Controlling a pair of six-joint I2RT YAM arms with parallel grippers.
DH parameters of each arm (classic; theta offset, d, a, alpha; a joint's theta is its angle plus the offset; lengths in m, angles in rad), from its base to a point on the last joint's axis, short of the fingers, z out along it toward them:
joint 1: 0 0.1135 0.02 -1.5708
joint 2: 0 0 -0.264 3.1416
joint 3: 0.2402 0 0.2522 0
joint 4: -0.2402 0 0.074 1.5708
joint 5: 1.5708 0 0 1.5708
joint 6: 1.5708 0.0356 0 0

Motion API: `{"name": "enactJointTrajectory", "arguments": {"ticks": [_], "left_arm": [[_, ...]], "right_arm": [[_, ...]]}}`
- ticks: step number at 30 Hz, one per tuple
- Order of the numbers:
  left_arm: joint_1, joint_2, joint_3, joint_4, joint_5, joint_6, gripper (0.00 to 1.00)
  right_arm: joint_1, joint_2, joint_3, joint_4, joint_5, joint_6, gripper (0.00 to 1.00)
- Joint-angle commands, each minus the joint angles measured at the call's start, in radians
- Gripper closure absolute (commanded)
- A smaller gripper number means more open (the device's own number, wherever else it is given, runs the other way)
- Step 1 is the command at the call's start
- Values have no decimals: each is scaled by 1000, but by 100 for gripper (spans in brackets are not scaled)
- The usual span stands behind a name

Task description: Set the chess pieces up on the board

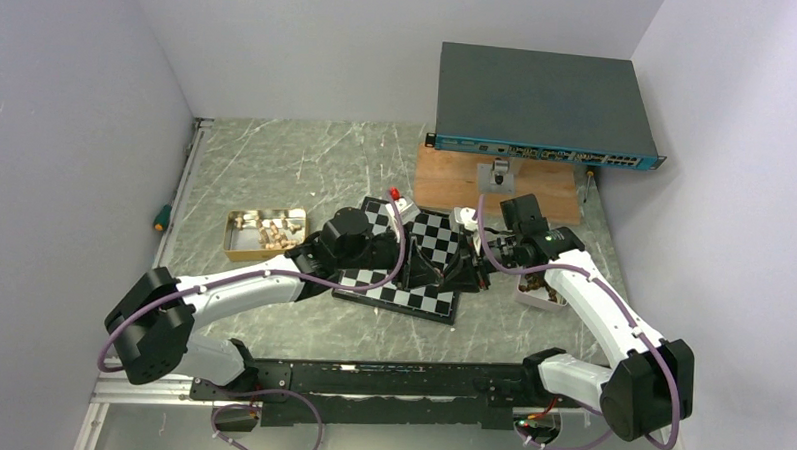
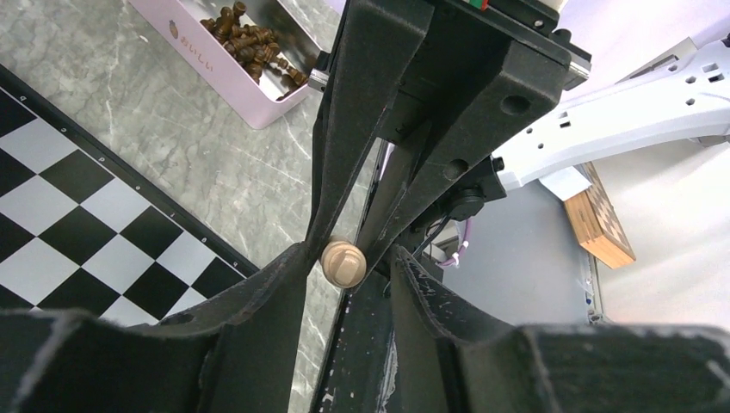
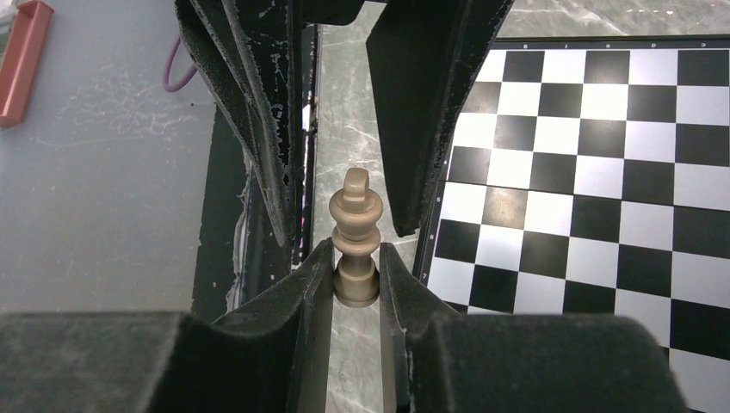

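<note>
My right gripper is shut on the base of a light tan king and holds it just off the board's edge, above the marble table. In the top view both grippers meet tip to tip over the board. The left gripper faces the right one, its fingers straddling the king's head with gaps showing. Those fingers also flank the king in the right wrist view. Dark brown pieces lie in a pink tin. No pieces show on the board's visible squares.
A gold tin with light pieces sits left of the board. The pink tin is at its right. Behind are a brown wooden plank and a dark network switch. A screwdriver lies at the left wall.
</note>
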Motion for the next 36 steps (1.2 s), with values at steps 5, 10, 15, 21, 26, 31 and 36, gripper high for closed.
{"name": "enactJointTrajectory", "arguments": {"ticks": [5,10,15,21,26,31,36], "left_arm": [[-5,5,39,44,39,0,74],[-5,4,33,52,37,-2,100],[-5,-44,9,21,-29,13,100],[-1,-157,-37,-119,-218,19,100],[13,-230,-26,-384,-509,-16,100],[45,-175,63,-635,-778,-72,100],[71,-68,161,-743,-922,-49,100]], "right_arm": [[5,3,44,10,-37,-22,95],[5,0,41,17,-34,-16,94],[5,-9,30,43,-19,14,46],[2,-42,35,34,59,9,5],[-5,-76,28,36,153,11,1],[-15,-88,27,38,208,9,1],[-21,-88,25,32,234,-1,1]]}}
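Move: The light chess piece lies sideways in my right fingertips, its head pointing left. Its middle is about 2 cm right of my left hand point and level with it, and about 2 cm left of my right hand point. From my left hand the board's centre is roughly 11 cm ahead, 5 cm left and 20 cm below. The pink box of dark pieces is some 10 cm ahead of my right hand, 20 cm to its right and 17 cm down. Staying in place around the piece's head, I close my left fingers until they pinch it; only then do I open my right fingers wide, let go of its base and ease back about 3 cm, rightward and forward. My left hand carries the piece some 12 cm left and 9 cm forward, first nearly level, then sinking about 6 cm over the board, swinging some 45 degrees counter-clockwise as its fingers tip downward. ##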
